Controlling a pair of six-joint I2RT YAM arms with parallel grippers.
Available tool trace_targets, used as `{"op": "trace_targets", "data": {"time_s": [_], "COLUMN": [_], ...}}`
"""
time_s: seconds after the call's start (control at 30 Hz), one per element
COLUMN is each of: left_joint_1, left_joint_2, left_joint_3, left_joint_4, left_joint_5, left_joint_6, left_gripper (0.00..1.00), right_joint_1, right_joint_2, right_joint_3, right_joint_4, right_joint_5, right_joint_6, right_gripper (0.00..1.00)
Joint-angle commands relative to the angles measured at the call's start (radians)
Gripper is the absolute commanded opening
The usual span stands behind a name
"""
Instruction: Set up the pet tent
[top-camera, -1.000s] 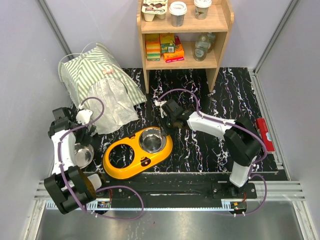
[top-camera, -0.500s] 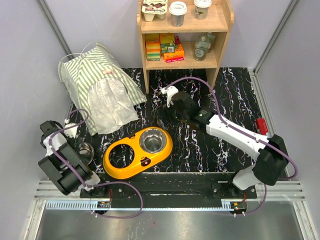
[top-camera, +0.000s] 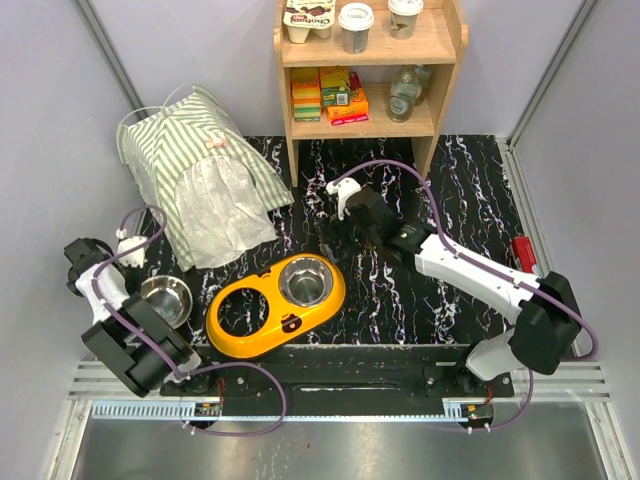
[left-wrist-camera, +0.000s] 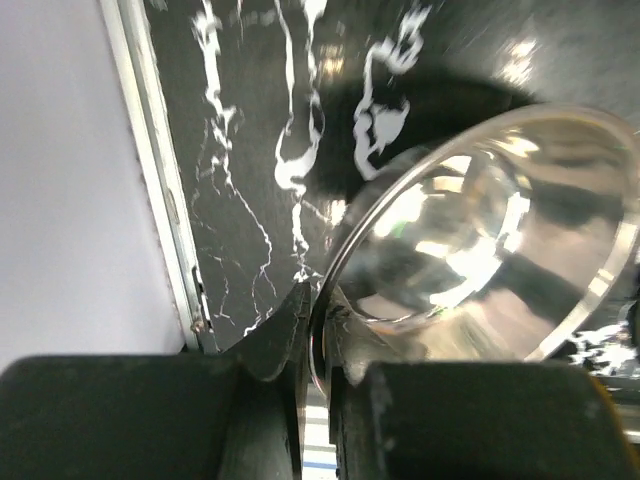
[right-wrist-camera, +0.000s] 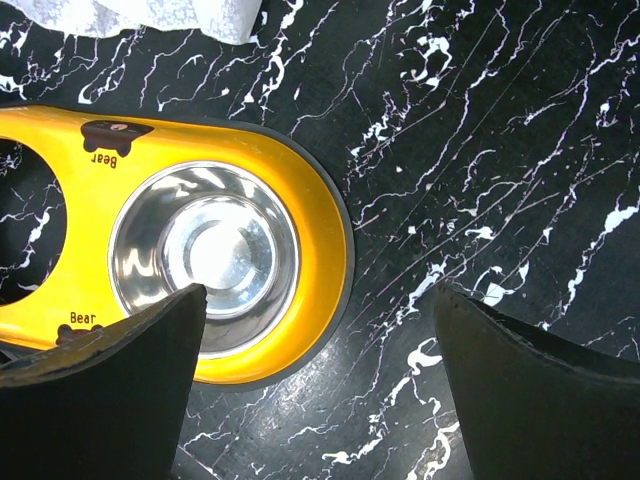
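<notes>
The pet tent (top-camera: 200, 170) lies collapsed at the back left, green-and-white stripes with its white mesh panel toward the front; its mesh edge shows in the right wrist view (right-wrist-camera: 150, 15). My left gripper (top-camera: 142, 278) is shut on the rim of a loose steel bowl (top-camera: 166, 298), just in front of the tent; in the left wrist view the jaws (left-wrist-camera: 318, 350) pinch the bowl's rim (left-wrist-camera: 480, 250). My right gripper (top-camera: 335, 228) is open and empty, hovering beside the yellow bowl holder (top-camera: 275, 305), right of the tent. In the right wrist view it (right-wrist-camera: 320, 330) frames the holder's edge (right-wrist-camera: 320, 260).
A second steel bowl (right-wrist-camera: 205, 255) sits in the holder's right hole; the left hole is empty. A wooden shelf (top-camera: 360, 80) with boxes and cups stands at the back. A red object (top-camera: 527, 268) lies at the right edge. A metal floor rail (left-wrist-camera: 160, 200) runs beside the left gripper.
The left arm has swung out to the left while keeping hold of the loose bowl, which shifted slightly backward. The right arm has unfolded, its gripper staying above the holder's upper right.
</notes>
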Motion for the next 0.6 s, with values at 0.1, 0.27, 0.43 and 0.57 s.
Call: {"op": "trace_targets", "data": {"time_s": [0.1, 0.27, 0.43, 0.57], "left_joint_1": [-0.078, -0.384, -0.855, -0.997], "left_joint_2": [-0.24, -0.331, -0.353, -0.324], "left_joint_3": [0.183, 0.22, 0.121, 0.038], "left_joint_4": [-0.227, -0.355, -0.305, -0.225], "left_joint_5": [0.348, 0.361, 0.183, 0.019], "left_joint_6": [-0.05, -0.111, -0.237, -0.271], "left_gripper": [0.0, 0.0, 0.0, 0.0], "right_joint_1": [0.007, 0.007, 0.007, 0.007], "right_joint_2": [-0.069, -0.092, -0.1, -0.118], "right_joint_3": [-0.027, -0.056, -0.069, -0.091], "right_joint_4": [0.03, 0.056, 0.053, 0.053], "right_joint_5": [0.047, 0.061, 0.08, 0.084], "right_joint_6": [-0.005, -0.009, -0.003, 0.003], "right_gripper": [0.99, 0.99, 0.99, 1.0]}}
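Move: My left hand has the loose steel bowl by its rim, low over the table. The yellow stand's empty hole, where it goes, lies about 27 cm to the right, 3 cm back and 4 cm below. The seated bowl is some 14 cm right of that hole and 7 cm farther out; the pet tent stands roughly 22 cm ahead and 15 cm right of my left hand. From my right hand the hole is about 22 cm left, 12 cm back and 16 cm down. I swing my left hand right about 25 cm in an arc towards the stand's empty hole, keeping the bowl's rim pinched. I climb some 13 cm first, edging forward, then sweep across and ease back while sinking about 4 cm, turning the wrist roughly 45 degrees clockwise. ##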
